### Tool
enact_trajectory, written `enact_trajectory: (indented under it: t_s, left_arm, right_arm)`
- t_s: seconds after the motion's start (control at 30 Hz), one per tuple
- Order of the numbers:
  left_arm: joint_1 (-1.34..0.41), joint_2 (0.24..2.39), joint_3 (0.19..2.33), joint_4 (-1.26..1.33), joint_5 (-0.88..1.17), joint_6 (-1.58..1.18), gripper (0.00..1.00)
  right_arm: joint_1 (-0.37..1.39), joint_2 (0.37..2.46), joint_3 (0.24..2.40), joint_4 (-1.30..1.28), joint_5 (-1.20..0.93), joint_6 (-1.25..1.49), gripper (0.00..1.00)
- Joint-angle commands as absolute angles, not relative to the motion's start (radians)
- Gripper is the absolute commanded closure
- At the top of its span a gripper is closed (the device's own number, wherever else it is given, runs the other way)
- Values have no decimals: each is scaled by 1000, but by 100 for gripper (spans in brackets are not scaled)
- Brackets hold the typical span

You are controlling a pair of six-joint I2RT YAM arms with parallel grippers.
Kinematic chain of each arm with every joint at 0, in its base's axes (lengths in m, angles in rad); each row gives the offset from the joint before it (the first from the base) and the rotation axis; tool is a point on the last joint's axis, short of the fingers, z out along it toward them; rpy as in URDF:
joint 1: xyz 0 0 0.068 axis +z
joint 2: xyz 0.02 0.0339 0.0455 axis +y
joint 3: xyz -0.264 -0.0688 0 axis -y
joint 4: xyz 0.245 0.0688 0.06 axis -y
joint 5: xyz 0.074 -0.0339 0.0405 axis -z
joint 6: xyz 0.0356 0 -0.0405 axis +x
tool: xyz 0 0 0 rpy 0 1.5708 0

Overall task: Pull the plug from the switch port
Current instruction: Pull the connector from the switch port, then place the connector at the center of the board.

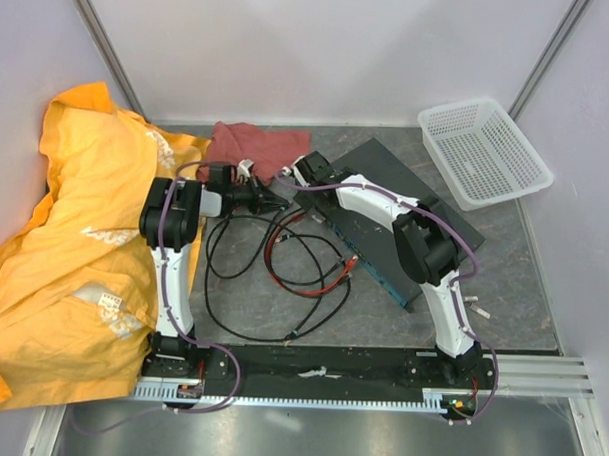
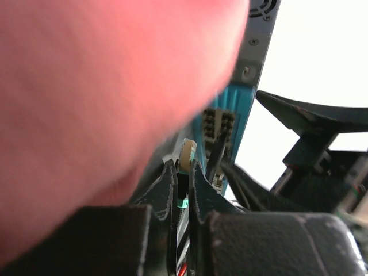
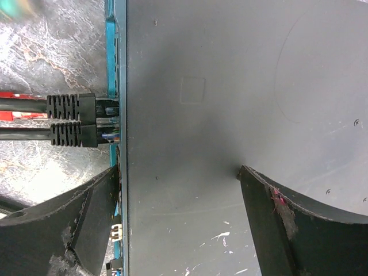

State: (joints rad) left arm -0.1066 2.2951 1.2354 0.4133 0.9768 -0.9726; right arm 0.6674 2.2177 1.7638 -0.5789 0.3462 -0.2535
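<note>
The switch is a flat dark slab lying slantwise, with a teal port edge facing the cables. My left gripper is at its far left end, shut on a plug with a pale clear tip and a black boot. That tip pokes out past the fingertips, close to the teal port face; I cannot tell whether it sits in a port. My right gripper hangs open over the switch top, one finger past the teal edge. Two black plugs sit in ports.
Loose black cables and a red cable coil left of the switch. A red cloth lies behind the left gripper and blurs the left wrist view. Yellow fabric fills the left side. A white mesh basket stands back right.
</note>
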Motion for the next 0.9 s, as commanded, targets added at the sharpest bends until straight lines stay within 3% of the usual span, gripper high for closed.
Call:
enact_trajectory:
  t_s: [0.0,0.2,0.43,0.57,0.87]
  left_arm:
    - [-58,2301,1198,452,963,-1006,99]
    - [-54,2323,1374,254,1005,-722,98]
    - [-49,2195,1548,-196,904,-249,99]
    - [-40,2106,1569,-383,841,-98,98]
    - [-34,1918,1493,-535,672,179,98]
  right_arm:
    - [620,2312,1793,-506,450,-252,11]
    - [620,2296,1773,-520,408,-235,10]
    - [604,2281,1755,-522,384,-238,9]
    - [595,2263,1773,-522,357,-235,9]
    - [586,2201,1767,-508,330,-253,8]
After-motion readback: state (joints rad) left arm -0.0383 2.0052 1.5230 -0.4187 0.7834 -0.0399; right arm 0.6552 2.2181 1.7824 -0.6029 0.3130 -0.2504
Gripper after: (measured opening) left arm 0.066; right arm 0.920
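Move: The left gripper already holds the plug clear of its switch port, which lies some 6 cm to the right and 2 cm ahead, about level. Two black plugs still seated in the switch stand roughly 5 cm right and 1 cm back. The red cloth's middle is about 7 cm left and 12 cm ahead, slightly lower. From the right hand, the held plug lies about 11 cm left, nearly level fore and aft. Keep the left fingers shut on the freed plug and draw it left, away from the switch, swinging about 3 cm forward and partly back before lifting steeply, about 9 cm up and 7 cm left in all, towards the red cloth. Roll the wrist some 40 degrees about the fingers' line as it climbs. Leave the right gripper wide open in place at the switch's front edge. ##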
